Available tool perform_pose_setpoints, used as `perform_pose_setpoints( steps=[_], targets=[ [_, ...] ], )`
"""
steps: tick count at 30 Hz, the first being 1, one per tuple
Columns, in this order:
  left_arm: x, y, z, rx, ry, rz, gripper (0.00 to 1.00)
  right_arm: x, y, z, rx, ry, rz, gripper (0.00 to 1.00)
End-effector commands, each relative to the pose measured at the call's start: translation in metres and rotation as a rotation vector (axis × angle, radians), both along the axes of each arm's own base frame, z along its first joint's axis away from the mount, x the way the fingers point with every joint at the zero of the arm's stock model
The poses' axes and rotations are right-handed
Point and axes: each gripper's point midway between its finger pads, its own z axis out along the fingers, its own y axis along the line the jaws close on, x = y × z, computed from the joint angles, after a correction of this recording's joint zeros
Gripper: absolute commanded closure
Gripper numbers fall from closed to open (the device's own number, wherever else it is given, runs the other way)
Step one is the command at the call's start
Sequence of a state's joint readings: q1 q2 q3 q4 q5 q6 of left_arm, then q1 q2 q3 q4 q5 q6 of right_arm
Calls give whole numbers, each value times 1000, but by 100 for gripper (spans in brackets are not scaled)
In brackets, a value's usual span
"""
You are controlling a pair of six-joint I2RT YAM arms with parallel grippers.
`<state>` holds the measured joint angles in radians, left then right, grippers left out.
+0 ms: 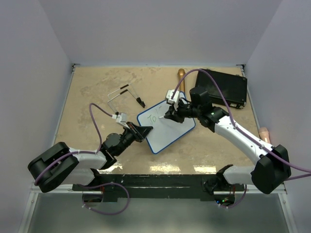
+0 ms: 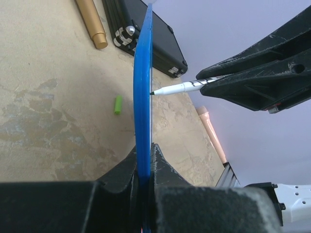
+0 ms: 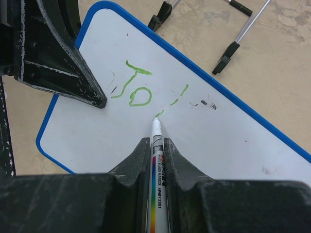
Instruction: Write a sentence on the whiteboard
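Observation:
The whiteboard (image 1: 170,133), white with a blue rim, sits at the table's middle. In the left wrist view it stands edge-on as a blue strip (image 2: 142,97). My left gripper (image 1: 144,130) (image 2: 144,151) is shut on its left edge. My right gripper (image 1: 168,115) (image 3: 156,143) is shut on a white marker (image 3: 158,165) with a rainbow stripe. The marker's tip touches the board (image 3: 228,141) at the end of a short green stroke. Green letters "To" (image 3: 133,87) and a few short green dashes are on the board. The marker (image 2: 180,88) meets the board's face from the right.
A black rectangular case (image 1: 224,87) lies at the back right, with a gold tube (image 1: 181,76) beside it. A wire stand with black tips (image 1: 125,95) lies behind the board. A green cap (image 2: 117,104) lies on the table. A peach stick (image 1: 265,133) lies at the right edge.

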<state>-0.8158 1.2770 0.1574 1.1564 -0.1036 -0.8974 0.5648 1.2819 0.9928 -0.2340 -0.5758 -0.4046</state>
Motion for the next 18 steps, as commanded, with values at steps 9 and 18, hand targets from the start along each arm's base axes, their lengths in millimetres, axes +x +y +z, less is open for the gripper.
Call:
perform_pose_setpoints(
  steps=[9, 18],
  targets=[
    [-24, 31, 172, -507, -447, 13, 100, 12, 13, 74, 116, -137, 6, 100],
    [-23, 36, 177, -528, -447, 32, 100, 27, 17, 67, 91, -116, -29, 100]
  ],
)
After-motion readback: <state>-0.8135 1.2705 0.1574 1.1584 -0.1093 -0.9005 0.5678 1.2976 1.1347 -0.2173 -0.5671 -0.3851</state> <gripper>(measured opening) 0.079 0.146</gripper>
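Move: From my right hand, the whiteboard's upper edge above the marker tip is about 5 cm ahead, 7 cm to the left and 1 cm above. The lower end of the new green stroke under the tip lies about 2 cm ahead, 5 cm left and 3 cm below. The written "To" sits some 8 cm left, 1 cm ahead and 2 cm below. From my left hand, that upper edge is roughly 8 cm ahead, 2 cm right and 5 cm above. I end the touch of the marker tip on the whiteboard: my right hand pauses briefly, then rises about 6 cm with a little forward reach, up past the stroke towards the board's upper edge, tipping the marker some 5–10 degrees upward. Its fingers keep their hold on the marker, and my left hand stays put, still pinching the board's left side. ##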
